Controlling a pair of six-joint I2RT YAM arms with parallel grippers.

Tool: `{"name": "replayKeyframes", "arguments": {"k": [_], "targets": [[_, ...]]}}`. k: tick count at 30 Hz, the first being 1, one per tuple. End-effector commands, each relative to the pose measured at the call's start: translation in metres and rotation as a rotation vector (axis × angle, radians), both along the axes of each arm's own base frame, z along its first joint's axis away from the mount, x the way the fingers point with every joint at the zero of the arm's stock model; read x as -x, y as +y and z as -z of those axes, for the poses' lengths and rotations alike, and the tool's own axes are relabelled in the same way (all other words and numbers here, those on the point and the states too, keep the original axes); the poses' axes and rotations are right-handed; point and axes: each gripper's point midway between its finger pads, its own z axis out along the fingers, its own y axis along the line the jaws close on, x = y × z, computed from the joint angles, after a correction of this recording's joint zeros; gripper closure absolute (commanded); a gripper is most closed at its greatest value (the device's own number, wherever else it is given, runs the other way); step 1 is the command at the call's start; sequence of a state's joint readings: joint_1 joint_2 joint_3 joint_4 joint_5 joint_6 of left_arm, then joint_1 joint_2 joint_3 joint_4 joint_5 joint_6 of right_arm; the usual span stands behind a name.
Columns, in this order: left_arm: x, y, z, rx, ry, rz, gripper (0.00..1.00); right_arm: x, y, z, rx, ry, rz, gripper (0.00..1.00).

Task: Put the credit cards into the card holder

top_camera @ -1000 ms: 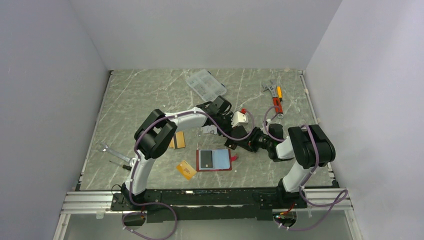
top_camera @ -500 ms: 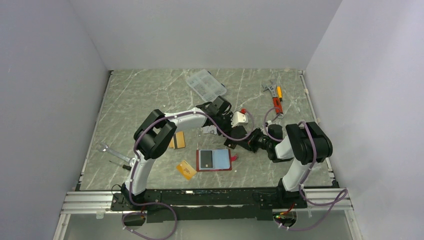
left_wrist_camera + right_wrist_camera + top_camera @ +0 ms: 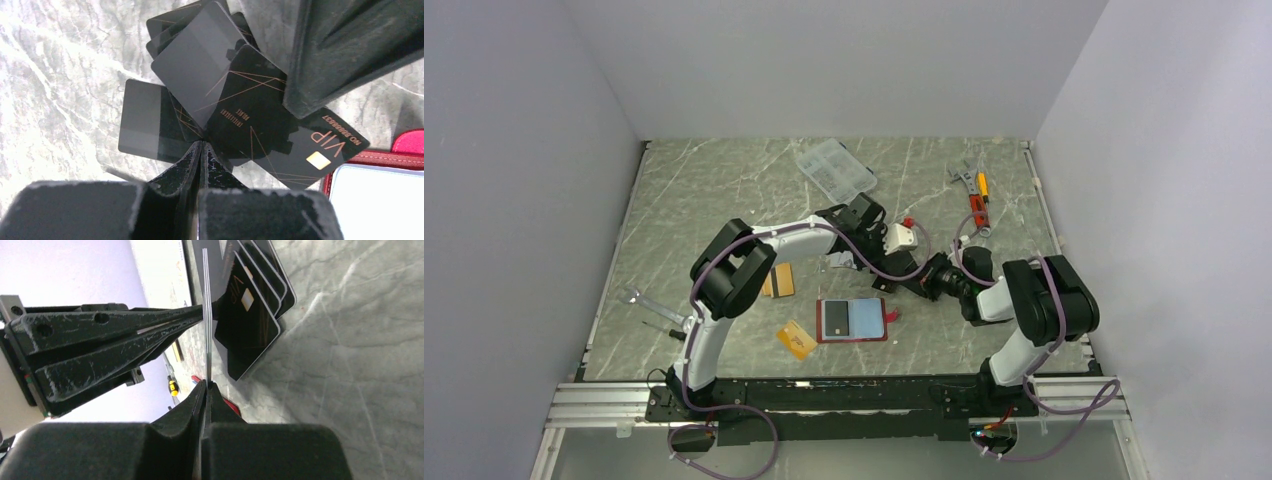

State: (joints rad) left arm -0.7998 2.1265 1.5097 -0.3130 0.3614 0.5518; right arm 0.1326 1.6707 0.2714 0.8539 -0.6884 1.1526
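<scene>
Lying on the table is a fan of several dark credit cards (image 3: pixel 250 110), with my left gripper (image 3: pixel 201 145) shut on their overlapping corners. My right gripper (image 3: pixel 207 385) is shut on the edge of one thin card (image 3: pixel 205 300) of that fan, seen edge-on. Both grippers meet just behind the card holder (image 3: pixel 866 318), left gripper (image 3: pixel 864 262) and right gripper (image 3: pixel 911 285). The holder lies open and flat, red with a light blue inside and a dark card on its left half. An orange card (image 3: pixel 796 339) and a gold card with a black stripe (image 3: pixel 779 280) lie on the table.
A clear plastic organiser box (image 3: pixel 835 170) sits at the back. A wrench and screwdrivers (image 3: pixel 974 195) lie at the back right, a small white part (image 3: pixel 902 237) behind the grippers. Another wrench (image 3: pixel 649 305) lies at the left edge.
My right gripper has closed onto the edge of a card in the fan. The right arm's elbow shifted slightly. The left gripper has stayed put with the cards.
</scene>
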Motion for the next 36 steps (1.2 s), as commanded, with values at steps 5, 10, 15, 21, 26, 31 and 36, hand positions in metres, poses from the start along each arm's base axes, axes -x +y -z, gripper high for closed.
{"name": "replayKeyframes", "arguments": {"k": [5,10,15,21,26,31,36], "targets": [[-0.011,0.023,-0.021,-0.022,0.067,-0.100,0.84,-0.005,-0.001,-0.021,0.041,-0.091,-0.020,1.00],[-0.031,0.037,-0.082,0.106,0.079,-0.157,0.74,-0.006,-0.002,-0.023,0.064,-0.093,-0.031,1.00],[-0.019,0.045,-0.111,0.182,0.146,-0.163,0.72,-0.003,0.002,-0.027,0.033,-0.118,-0.052,1.00],[0.006,0.044,-0.104,0.212,0.290,-0.138,0.01,-0.011,0.002,-0.035,0.055,-0.147,-0.089,1.00],[0.018,0.041,-0.090,0.222,0.362,-0.123,0.01,-0.022,-0.007,-0.048,0.071,-0.191,-0.077,1.00],[0.025,0.039,-0.112,0.307,0.483,-0.136,0.01,-0.029,-0.012,-0.074,0.058,-0.278,-0.101,1.00],[0.029,0.040,-0.166,0.460,0.602,-0.111,0.09,-0.023,-0.008,-0.113,0.028,-0.410,-0.161,1.00]]}}
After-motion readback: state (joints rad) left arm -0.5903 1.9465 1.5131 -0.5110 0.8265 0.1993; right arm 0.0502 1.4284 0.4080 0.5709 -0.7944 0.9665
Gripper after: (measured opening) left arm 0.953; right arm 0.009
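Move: The held stack of black cards sits in the right fingers, its middle about 2 cm ahead, 3 cm left and 2 cm below that hand; from the left hand it lies about 3 cm back and 2 cm right. Loose black cards lie 3 cm below the left hand, some 2 cm right. From the left hand, the silver cards are about 9 cm left, level, and the open card holder some 15 cm back and 7 cm left, both on the table. The held stack's far part is let go by the left fingertips, which pull off leftward and forward about 6 cm, then rise to some 10 cm and draw back again as the gripper opens wide and the wrist tilts roughly 30 degrees. The right hand keeps its pinch and lifts nearly 7 cm from the loose cards, edging forward and tipping up a little. ##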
